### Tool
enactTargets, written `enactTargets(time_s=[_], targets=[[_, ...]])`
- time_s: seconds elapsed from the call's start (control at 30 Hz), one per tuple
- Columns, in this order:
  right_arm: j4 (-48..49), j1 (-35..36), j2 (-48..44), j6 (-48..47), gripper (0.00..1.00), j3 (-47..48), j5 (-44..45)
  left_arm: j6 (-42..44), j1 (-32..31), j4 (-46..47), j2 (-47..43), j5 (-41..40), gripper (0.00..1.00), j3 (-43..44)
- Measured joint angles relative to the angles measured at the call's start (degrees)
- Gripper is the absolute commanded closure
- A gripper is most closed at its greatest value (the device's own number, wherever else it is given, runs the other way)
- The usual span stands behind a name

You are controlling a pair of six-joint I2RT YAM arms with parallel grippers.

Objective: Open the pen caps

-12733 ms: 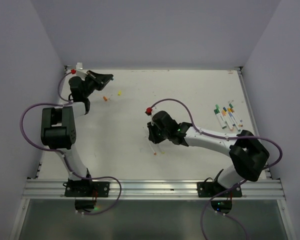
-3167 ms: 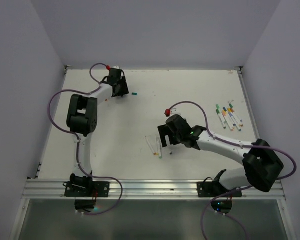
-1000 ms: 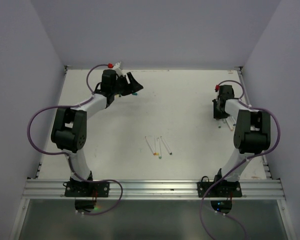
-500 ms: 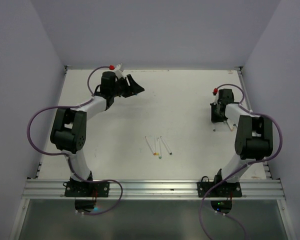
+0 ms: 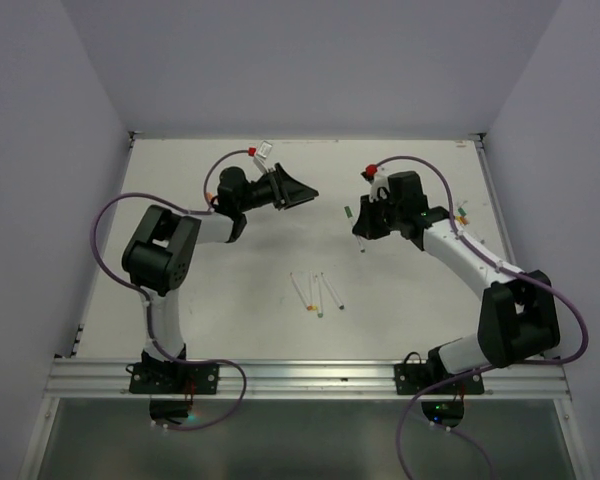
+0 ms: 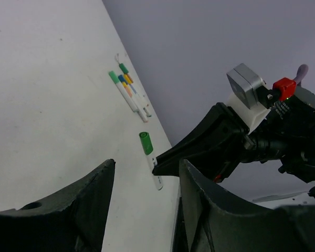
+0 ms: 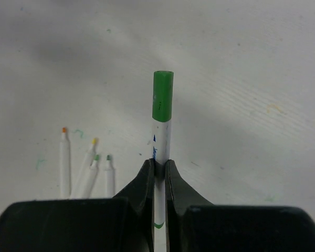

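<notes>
My right gripper [image 7: 158, 164] is shut on the white barrel of a pen [image 7: 161, 140], and the pen's green cap [image 7: 163, 97] sticks out past the fingertips. From above, that gripper [image 5: 364, 222] hangs over the table's middle back with the green cap [image 5: 348, 211] pointing to the back. My left gripper [image 5: 302, 191] faces it from the left, open and holding nothing, a short gap away. In the left wrist view the green cap [image 6: 145, 143] shows between and beyond my open fingers [image 6: 89, 194]. Four uncapped pens [image 5: 316, 292] lie in the middle of the table.
A group of capped pens [image 6: 127, 86] lies near the right wall, partly hidden from above by the right arm [image 5: 460, 250]. A small orange cap [image 5: 209, 197] rests by the left arm. Uncapped pens [image 7: 89, 165] lie below the right gripper. Purple cables loop off both arms.
The right arm has swung from the far right to the middle, carrying the green-capped pen. The left gripper has moved right toward it, its jaws a little narrower.
</notes>
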Motion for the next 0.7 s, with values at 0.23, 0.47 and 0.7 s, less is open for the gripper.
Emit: enactTargets(time_s=[0.23,0.47,0.7], targets=[[4.11,4.83,-0.04,5.2,1.0,0.33,-3.98,-2.58,-3.52,6.49,0.46,0.7,0.41,-0.35],[6.95,5.99,0.31,7.76,1.0,2.89,-5.03,-2.21,-4.98,6.29,0.46,0.09,0.41,-1.16],[7.89,7.17,1.14,9.09,1.0,3.48,-5.7,-2.1,-5.4,6.05,0.46,-0.66,0.43,-1.25]])
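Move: The right hand already grips the green-capped pen by its barrel. From it, the left hand's open fingers are about 14 cm left, 7 cm ahead and 7 cm higher; the uncapped pens lie some 13 cm left, 14 cm back and 11 cm below. From the left hand, the green cap is roughly 12 cm right, 4 cm back and 4 cm lower. Right hand carries the pen 8 cm left, rising, towards open left fingers coming 5 cm right and back. ##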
